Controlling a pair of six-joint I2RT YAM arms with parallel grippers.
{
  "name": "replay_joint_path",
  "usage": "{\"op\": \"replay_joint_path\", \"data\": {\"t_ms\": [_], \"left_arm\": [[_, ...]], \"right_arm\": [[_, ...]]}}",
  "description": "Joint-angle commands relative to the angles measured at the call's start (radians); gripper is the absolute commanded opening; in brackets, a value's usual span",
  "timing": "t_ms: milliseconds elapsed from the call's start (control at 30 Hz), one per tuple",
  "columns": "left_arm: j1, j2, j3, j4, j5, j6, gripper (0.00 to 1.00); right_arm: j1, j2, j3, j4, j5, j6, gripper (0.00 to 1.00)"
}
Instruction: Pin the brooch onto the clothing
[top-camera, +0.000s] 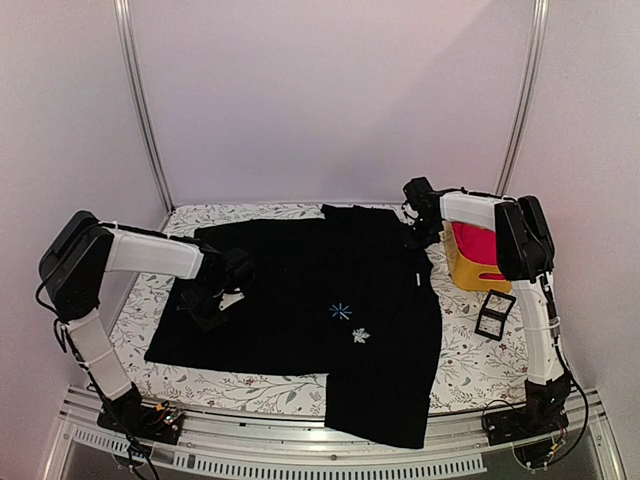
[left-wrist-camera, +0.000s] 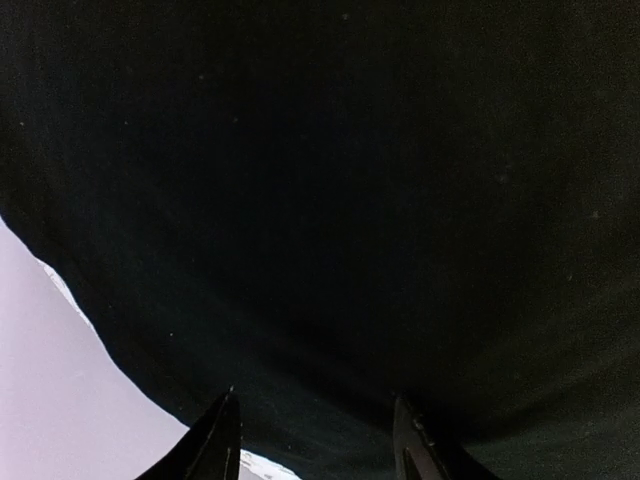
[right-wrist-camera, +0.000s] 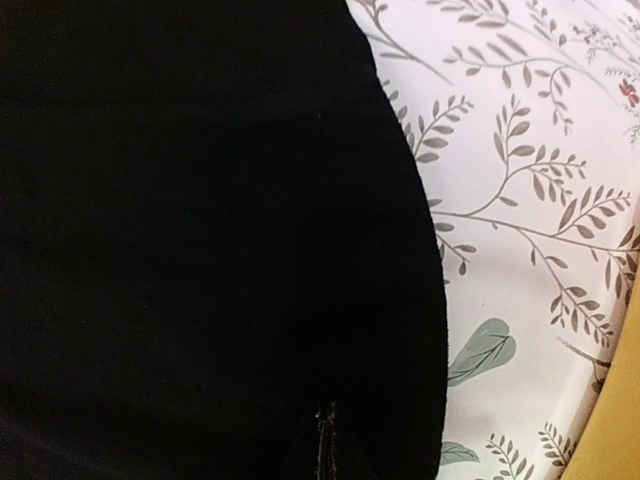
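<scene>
The clothing (top-camera: 300, 280), a black short-sleeved shirt, lies spread flat on the table. Its light-blue asterisk print (top-camera: 341, 311) is on the chest. The brooch (top-camera: 360, 336), a tiny pale leaf shape, rests on the fabric just below and right of that print. My left gripper (top-camera: 215, 300) hovers over the shirt near its hem. In the left wrist view it (left-wrist-camera: 315, 400) stands open, with mostly black cloth (left-wrist-camera: 350, 200) beyond its fingers. My right gripper (top-camera: 413, 240) is at the shirt's upper right edge. It (right-wrist-camera: 325, 420) is shut, tips against the black fabric (right-wrist-camera: 200, 250).
A yellow box (top-camera: 470, 268) holding a bright pink garment (top-camera: 470, 243) stands at the right, beside my right arm. A small black square frame (top-camera: 494, 314) lies in front of it on the floral tablecloth (top-camera: 470, 360). One of the shirt's sleeves hangs over the near table edge.
</scene>
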Motion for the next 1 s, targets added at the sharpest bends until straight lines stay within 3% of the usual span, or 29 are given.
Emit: {"op": "replay_joint_path", "data": {"t_ms": [0, 433, 667, 767, 967], "left_arm": [[-0.031, 0.042, -0.078, -0.071, 0.064, -0.018, 0.53], [-0.034, 0.020, -0.069, -0.073, 0.059, -0.019, 0.54], [0.020, -0.037, 0.143, 0.056, 0.047, -0.008, 0.55], [0.078, -0.050, 0.244, 0.215, 0.059, 0.018, 0.55], [0.216, 0.052, 0.381, 0.448, 0.091, 0.083, 0.55]], "right_arm": [[-0.037, 0.078, 0.017, -0.047, 0.045, -0.008, 0.00], [-0.059, 0.146, 0.189, -0.104, 0.024, -0.065, 0.00], [-0.022, 0.045, 0.231, -0.143, 0.006, -0.097, 0.02], [0.019, -0.092, 0.119, -0.119, 0.019, -0.073, 0.03], [0.129, -0.415, -0.301, -0.058, 0.006, 0.026, 0.00]]}}
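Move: The brooch lies on the clothing about 4 cm back and 42 cm right of my left hand, and some 32 cm back and 20 cm left of my right. From my left hand the clothing's near-left corner is about 10 cm back and 13 cm left, its far-left corner 32 cm ahead and 11 cm left. From my right, the white tag is about 12 cm straight back, the yellow basket 4 cm back and 22 cm right. The flat things are level with my fingertips or just below. My shut right fingertips stay low on the clothing's far right part and slide about 3 cm forward and 2 cm right towards its edge, then lift off and draw back some 7 cm as they rise. My left hand keeps its part-open fingers pressed on the left part almost without moving, then comes free late and swings about 15 cm forward and 10 cm up, a little right, towards the far edge, fingers tipping outward. ##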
